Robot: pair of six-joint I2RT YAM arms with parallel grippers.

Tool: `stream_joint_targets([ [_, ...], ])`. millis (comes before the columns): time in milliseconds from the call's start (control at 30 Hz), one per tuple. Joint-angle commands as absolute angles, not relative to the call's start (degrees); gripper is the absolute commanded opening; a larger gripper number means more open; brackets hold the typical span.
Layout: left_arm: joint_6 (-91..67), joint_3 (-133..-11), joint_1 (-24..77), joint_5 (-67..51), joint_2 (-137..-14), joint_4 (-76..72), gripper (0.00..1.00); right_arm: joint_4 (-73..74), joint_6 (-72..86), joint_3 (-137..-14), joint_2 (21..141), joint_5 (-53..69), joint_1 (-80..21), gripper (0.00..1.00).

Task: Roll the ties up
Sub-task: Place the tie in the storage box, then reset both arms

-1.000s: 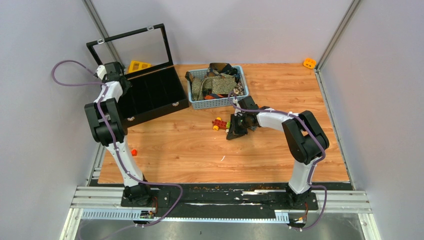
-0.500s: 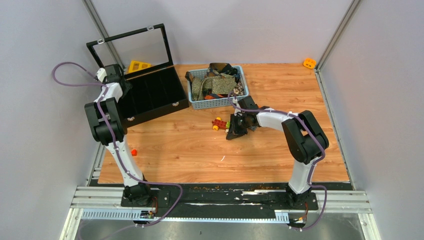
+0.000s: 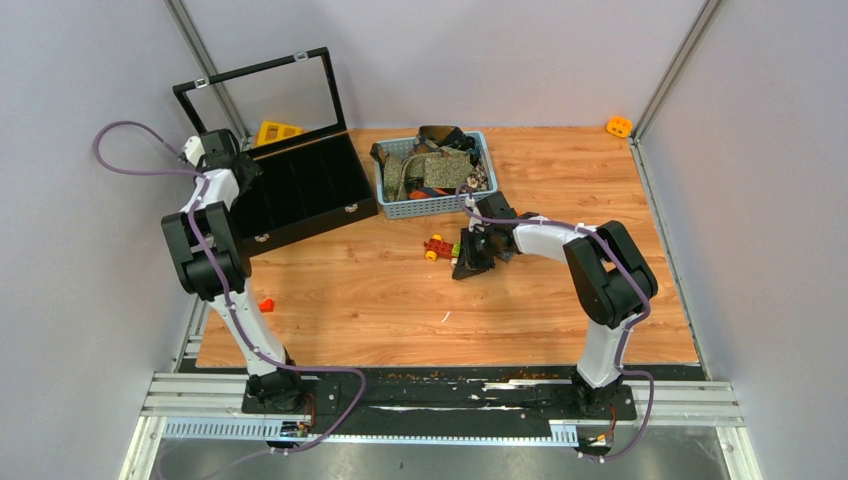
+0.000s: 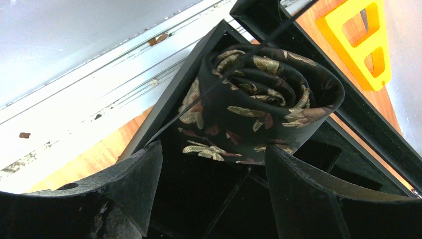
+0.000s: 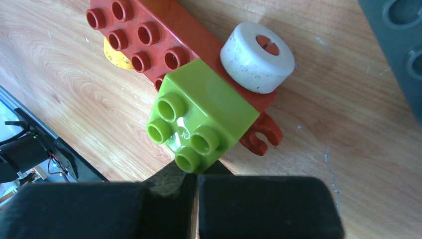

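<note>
A black tie (image 4: 259,99) with a leaf print is rolled into a coil and sits in the corner compartment of the black box (image 3: 300,190). My left gripper (image 4: 213,152) stands open just behind the roll, its fingers (image 4: 144,169) apart on either side and off the fabric. It hovers over the box's left end (image 3: 236,160). More ties (image 3: 432,165) lie heaped in the blue basket (image 3: 430,208). My right gripper (image 5: 195,186) is shut with nothing in it, low over the table (image 3: 468,258) beside a toy of red and green bricks (image 5: 199,117).
The box's glass lid (image 3: 265,90) stands open and upright. A yellow brick (image 3: 277,131) lies behind the box, an orange one (image 3: 619,126) at the far right corner, and a small red piece (image 3: 266,304) near the left arm. A grey studded plate (image 5: 398,30) lies by the toy.
My left gripper has opened and let go of the rolled tie in the box; the left arm has shifted a little to the left. The right arm has not moved.
</note>
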State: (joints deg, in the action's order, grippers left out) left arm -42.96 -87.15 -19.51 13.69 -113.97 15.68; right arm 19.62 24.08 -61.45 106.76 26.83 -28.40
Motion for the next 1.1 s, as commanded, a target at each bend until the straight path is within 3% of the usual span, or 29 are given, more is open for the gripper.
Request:
stream_joint_targets([
  [0, -43.7, -85.5, -21.4, 13.9, -107.5, 16.4, 0.86, 18.9, 23.6, -61.6, 105.2, 25.6, -28.4, 0.00],
  [200, -43.3, -81.7, -21.4, 12.2, -101.3, 18.6, 1.00, 18.9, 23.6, -61.4, 104.4, 25.1, -28.4, 0.00],
  [667, -44.6, -70.0, -21.2, 3.2, -87.8, 22.8, 1.00, 19.1, 23.2, -61.2, 103.6, 23.7, -28.4, 0.00],
  [1067, -35.8, -60.5, -21.3, -4.9, -75.9, 30.0, 1.00, 19.0, 23.1, -60.9, 102.9, 23.0, -28.4, 0.00],
])
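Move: The rolled tie stands in the storage box's far-left corner compartment, about 5 cm ahead of the opening left hand, roughly level sideways and some 4 cm below it. The box's middle is about 12 cm to that hand's right, 3 cm back and 7 cm down; the yellow block behind the box is roughly 12 cm ahead, 8 cm right and 9 cm below. From the right hand, the tie is about 25 cm ahead, 52 cm left and 4 cm higher. Back and up the left hand draws away from the rolled tie, then swings rightward as well while still pulling back towards the box's near edge: about 12 cm back, 8 cm right and 5 cm up in all. Its fingers spread from mostly open to fully open early on, and the wrist turns a little clockwise, the whole tilt some 15 degrees. ##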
